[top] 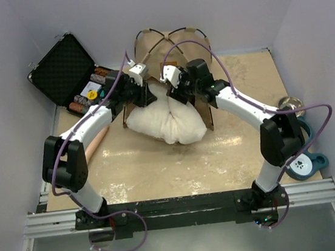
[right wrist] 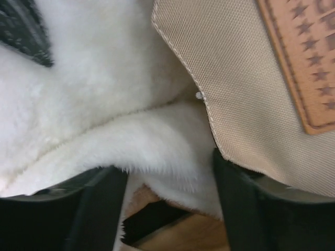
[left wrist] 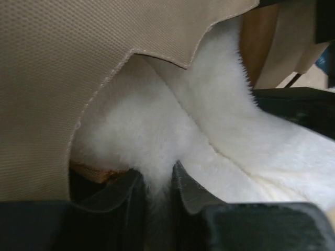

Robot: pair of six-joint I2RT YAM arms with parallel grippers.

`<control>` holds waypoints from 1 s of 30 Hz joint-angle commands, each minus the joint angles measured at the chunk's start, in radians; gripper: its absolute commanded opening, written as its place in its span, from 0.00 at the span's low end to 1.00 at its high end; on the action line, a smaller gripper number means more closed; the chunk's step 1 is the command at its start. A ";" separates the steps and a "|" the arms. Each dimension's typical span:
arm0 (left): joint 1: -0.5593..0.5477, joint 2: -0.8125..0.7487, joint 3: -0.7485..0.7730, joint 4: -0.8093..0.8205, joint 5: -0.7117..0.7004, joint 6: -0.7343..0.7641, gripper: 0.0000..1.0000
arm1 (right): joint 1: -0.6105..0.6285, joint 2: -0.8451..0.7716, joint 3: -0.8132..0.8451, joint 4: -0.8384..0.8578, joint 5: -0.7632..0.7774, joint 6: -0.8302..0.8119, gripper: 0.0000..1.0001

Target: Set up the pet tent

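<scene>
The pet tent (top: 194,53) stands at the back of the table, its tan fabric up and two black poles crossing above it. A white fluffy cushion (top: 166,123) lies half inside its doorway. My left gripper (top: 146,96) is at the cushion's left back corner. In the left wrist view its jaws (left wrist: 157,175) stand nearly together with cushion (left wrist: 209,130) fur pinched between them, under the tent (left wrist: 52,78) edge. My right gripper (top: 183,95) is at the right back corner. Here the jaws (right wrist: 170,167) stand wide around the cushion (right wrist: 94,104) rim, beside the tent (right wrist: 246,99) and its brown patch (right wrist: 306,57).
An open black foam-lined case (top: 65,67) with small items lies at the back left. A tan roll (top: 94,143) rests by the left arm. A metal bowl (top: 291,106) and a teal feeder (top: 304,162) sit at the right edge. Walls close in on three sides.
</scene>
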 commanded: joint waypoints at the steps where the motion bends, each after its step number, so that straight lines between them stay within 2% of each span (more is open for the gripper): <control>1: 0.024 -0.098 -0.003 0.016 -0.002 0.050 0.37 | 0.027 -0.144 0.036 -0.043 -0.117 -0.005 0.75; 6: 0.079 -0.206 -0.011 -0.099 0.072 0.093 0.60 | 0.027 -0.237 -0.023 -0.138 -0.180 -0.037 0.87; 10: 0.133 -0.267 -0.012 -0.170 0.113 0.099 0.73 | 0.025 -0.302 -0.036 -0.240 -0.187 -0.033 0.90; 13: 0.183 -0.336 -0.034 -0.212 0.182 0.132 0.84 | 0.024 -0.409 -0.082 -0.303 -0.193 -0.037 0.92; 17: 0.207 -0.411 -0.084 -0.330 0.156 0.194 0.87 | 0.025 -0.515 -0.177 -0.454 -0.169 -0.143 0.92; 20: 0.207 -0.471 -0.187 -0.384 0.173 0.199 0.87 | 0.025 -0.596 -0.303 -0.516 -0.141 -0.246 0.92; 25: 0.196 -0.542 -0.295 -0.354 0.156 0.166 0.85 | 0.043 -0.678 -0.466 -0.459 -0.078 -0.339 0.94; 30: 0.119 -0.539 -0.362 -0.323 0.032 0.182 0.84 | 0.100 -0.627 -0.540 -0.300 0.029 -0.265 0.95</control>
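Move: The white cushion is stuffed in the tent's doorway, its middle about 8 cm back and 8 cm to the right of the left hand, some 6 cm lower; its left corner is roughly 9 cm left and 9 cm back. The tent's middle is some 13 cm ahead and 14 cm right, the chip case some 22 cm left and 6 cm ahead. From the right hand, the cushion's front right corner lies about 20 cm back and 10 cm right, the cushion's middle 9 cm back and 6 cm left. The left fingers let go of the cushion in the doorway, opening wide as the hand arcs back about 12 cm and left about 9, up over the cushion and down again beside its left corner. The right hand, already loosened, opens further and pulls back some 20 cm and a little right, first rising, then sinking towards the front right corner while turning about 15 degrees counter-clockwise and dipping its left side. ##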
